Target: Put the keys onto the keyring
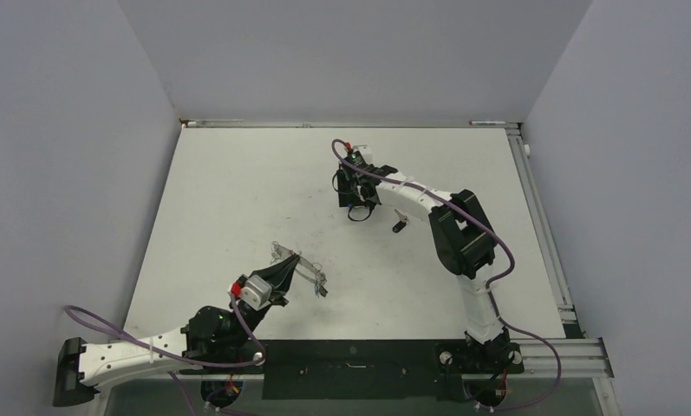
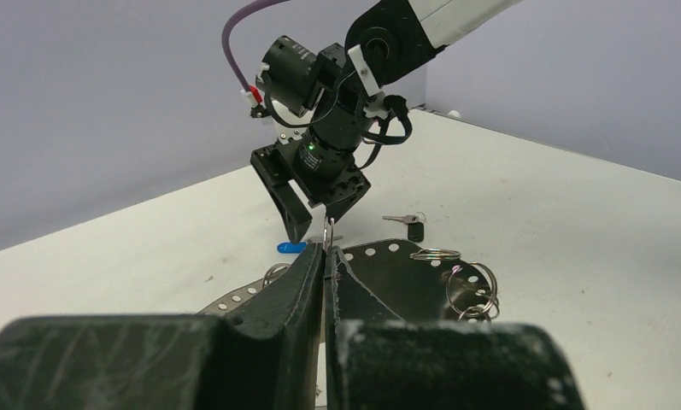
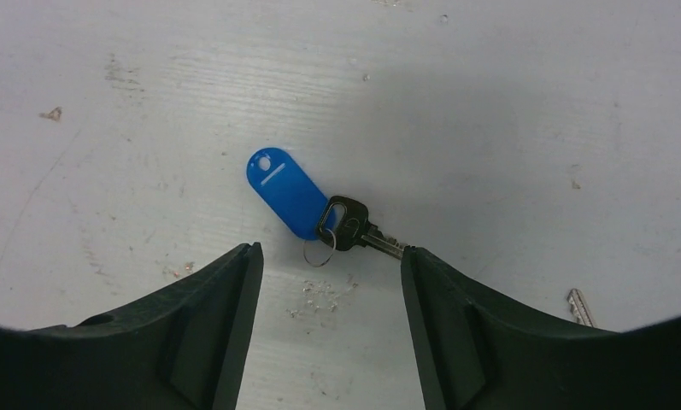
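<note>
My left gripper (image 1: 283, 270) (image 2: 325, 254) is shut on the keyring (image 1: 312, 276), whose thin wire end (image 2: 329, 231) sticks up between the closed fingertips. Small split rings (image 2: 471, 290) hang off its right side. Farther back on the table my right gripper (image 1: 355, 206) (image 3: 328, 254) points down, open. It hovers just over a key (image 3: 347, 226) with a black head and a blue tag (image 3: 285, 192) (image 2: 291, 248). That key's blade reaches the tip of the right finger (image 3: 422, 290). A second key with a black tag (image 1: 400, 224) (image 2: 414, 229) lies to the right.
A perforated metal band (image 2: 234, 297) is held in my left fingers. The tip of another key (image 3: 580, 306) shows at the right of the right wrist view. Grey walls close the table (image 1: 237, 191) on three sides, and a metal rail (image 1: 541, 217) runs along its right edge.
</note>
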{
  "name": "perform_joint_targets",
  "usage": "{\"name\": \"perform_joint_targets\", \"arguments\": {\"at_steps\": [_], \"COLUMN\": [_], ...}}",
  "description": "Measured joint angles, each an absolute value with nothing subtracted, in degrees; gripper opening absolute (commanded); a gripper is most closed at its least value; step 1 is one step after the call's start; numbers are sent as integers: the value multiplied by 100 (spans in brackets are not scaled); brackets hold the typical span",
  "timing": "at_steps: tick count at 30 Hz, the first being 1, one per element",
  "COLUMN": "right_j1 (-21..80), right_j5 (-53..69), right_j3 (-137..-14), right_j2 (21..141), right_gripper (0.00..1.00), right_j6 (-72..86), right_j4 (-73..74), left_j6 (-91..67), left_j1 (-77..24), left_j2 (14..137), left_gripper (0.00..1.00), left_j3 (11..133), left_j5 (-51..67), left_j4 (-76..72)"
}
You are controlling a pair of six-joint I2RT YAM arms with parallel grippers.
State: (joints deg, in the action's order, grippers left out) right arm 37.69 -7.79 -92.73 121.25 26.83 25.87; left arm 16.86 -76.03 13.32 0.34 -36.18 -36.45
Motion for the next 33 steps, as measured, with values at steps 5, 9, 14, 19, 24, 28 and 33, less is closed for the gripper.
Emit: {"name": "perform_joint_targets", "arguments": {"at_steps": [5,9,14,19,24,28,33], "right_j1": [3743,3750,3747,3747,3747,3747,3747], "right_j5": [-906,-917,-908,-895,-871,-856,-858], "right_j3": [-9369,-9367,-9354,-9347,-9288,-9288,-9288], "right_j2": [12283,12283,12283,12333,12376,12484,12514], "right_gripper": [51,46,41,38,26,17,11], "right_j6": [3061,3242,3385,3448,3518,3538,3535], "right_j4": [2707,2622,2521,2414,2399,2335,2233], "left_j6": [1671,1664,1640,1579,1555,1542,1540], "left_j1": [-7603,-7603,-7603,-7603,-7603,-7603,-7603], "left_j2": [1372,1374,1367,1339,1334,1341,1382], "left_gripper": [0,0,0,0,0,0,0], "left_j3": [34,34,34,34,34,34,34], "left_j5": [-3680,-3684,-3684,-3684,-3684,-3684,-3684], "left_j4": [-3559,-3520,-3468,-3439,-3398,-3354,-3352]}}
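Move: The blue-tagged key lies flat on the table almost under the right hand, about 1 cm ahead, 1 cm to its left and 4 cm below. The black-tagged key is roughly 11 cm to the right hand's right, 4 cm back and as low. The held keyring hangs some 25 cm back, 11 cm left and 16 cm up from the right hand. From the left hand, the blue-tagged key is about 24 cm ahead, 11 cm right and 21 cm below. The right hand sinks about 2.5 cm onto the small wire ring joining the blue tag and its key, edging barely a centimetre forward and left, turning slightly clockwise while its fingers close from over half open to nearly shut, with the ring between their tips at the end. The left hand keeps its closed grip on the keyring and eases down about a centimetre. ##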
